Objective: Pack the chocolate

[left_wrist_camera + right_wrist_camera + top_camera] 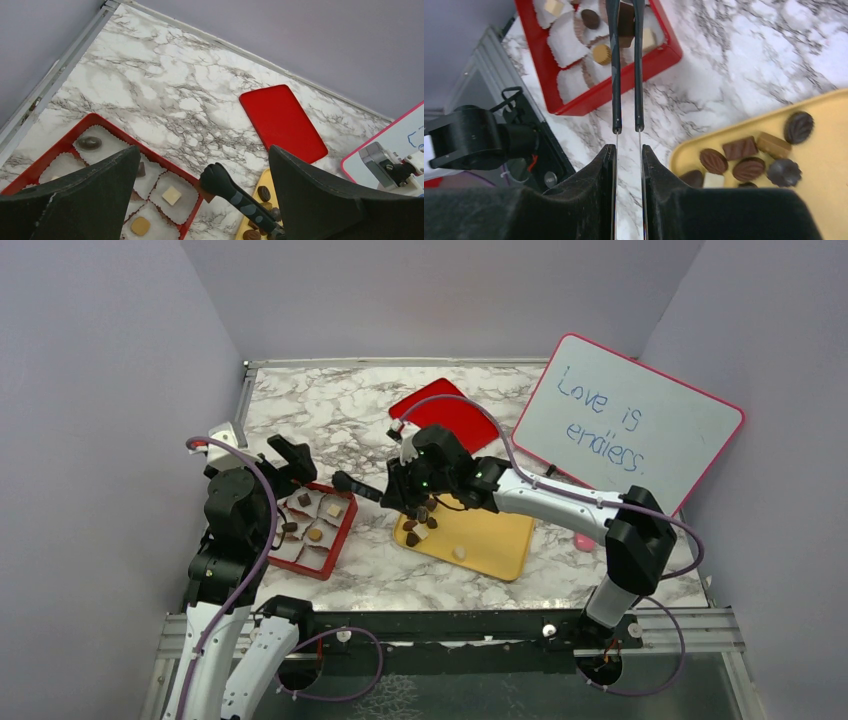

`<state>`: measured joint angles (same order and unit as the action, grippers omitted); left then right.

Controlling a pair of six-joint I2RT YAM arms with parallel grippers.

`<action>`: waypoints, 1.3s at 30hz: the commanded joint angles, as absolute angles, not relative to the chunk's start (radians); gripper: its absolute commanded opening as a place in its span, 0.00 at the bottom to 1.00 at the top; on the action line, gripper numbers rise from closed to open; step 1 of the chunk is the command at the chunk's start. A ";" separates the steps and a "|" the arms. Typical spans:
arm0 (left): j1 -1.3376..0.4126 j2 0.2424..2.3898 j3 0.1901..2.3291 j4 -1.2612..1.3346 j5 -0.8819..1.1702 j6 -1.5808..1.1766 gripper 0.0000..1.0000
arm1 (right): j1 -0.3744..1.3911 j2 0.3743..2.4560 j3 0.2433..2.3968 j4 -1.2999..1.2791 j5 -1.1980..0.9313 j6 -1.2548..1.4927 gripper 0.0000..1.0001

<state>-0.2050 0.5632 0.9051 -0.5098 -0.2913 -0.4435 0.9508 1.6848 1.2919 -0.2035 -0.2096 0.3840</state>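
Note:
My right gripper [628, 150] [402, 490] is shut on black tongs [614, 75] [240, 197] [355, 485]. The tong tips pinch a brown square chocolate [626, 20] [203, 192] over the right rim of the red box [599, 95] [107, 125] [340, 540]. Several paper cups in the box hold chocolates [171, 195] [591, 19]. More chocolates [749, 167] [420, 525] lie on the yellow tray [824, 165] [490, 540] [266, 175]. Above the box's left side, my left gripper [203, 150] [290, 465] hangs open and holds nothing.
A red lid [445, 415] [282, 122] lies flat behind the tray. A pink-framed whiteboard [630, 425] leans at the back right, with a small pink thing [583, 540] at its foot. Grey walls close in the marble table [330, 410] on three sides.

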 commanded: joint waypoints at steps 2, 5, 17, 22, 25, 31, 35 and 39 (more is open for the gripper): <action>-0.211 0.560 0.945 -0.494 -0.320 -0.459 0.99 | 0.996 1.728 1.366 -0.119 -0.310 0.391 0.24; -0.218 0.555 0.942 -0.493 -0.312 -0.471 0.99 | 1.011 1.757 1.383 -0.098 -0.333 0.396 0.24; -0.231 0.541 0.959 -0.493 -0.314 -0.476 0.99 | 1.097 1.930 1.510 -0.095 -0.362 0.395 0.24; -0.236 0.545 0.958 -0.494 -0.320 -0.469 0.99 | 1.144 2.019 1.596 -0.126 -0.363 0.376 0.25; -0.238 0.543 0.953 -0.494 -0.324 -0.468 0.99 | 1.171 2.066 1.656 -0.171 -0.349 0.357 0.25; -0.249 0.537 0.973 -0.501 -0.330 -0.456 0.99 | 1.179 2.102 1.675 -0.163 -0.340 0.356 0.26; -0.258 0.545 0.986 -0.505 -0.341 -0.450 0.99 | 1.188 2.125 1.681 -0.166 -0.338 0.357 0.26; -0.259 0.543 0.986 -0.505 -0.342 -0.451 0.99 | 1.193 2.139 1.687 -0.169 -0.341 0.355 0.26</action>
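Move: The right hand holds tongs with a brown chocolate at their tips. The empty middle compartment on the red box's near side lies roughly 27 cm left, 8 cm back and 16 cm below it. The round caramel piece sits about 20 cm left and 4 cm back of the hand, the white square 16 cm left and 1 cm ahead, both some 15 cm down. From the open left hand, that compartment is about 11 cm back, 2 cm left and 30 cm below. Still pinching the tongs, with the brown chocolate still clamped at their tips, the right hand carries it about 13 cm left and 8 cm back, out over the red box. After a small rise it sinks to some 5 cm lower, towards the near-side middle compartment, turning some 20 degrees counter-clockwise. The open, empty left hand edges up about 3 cm. ##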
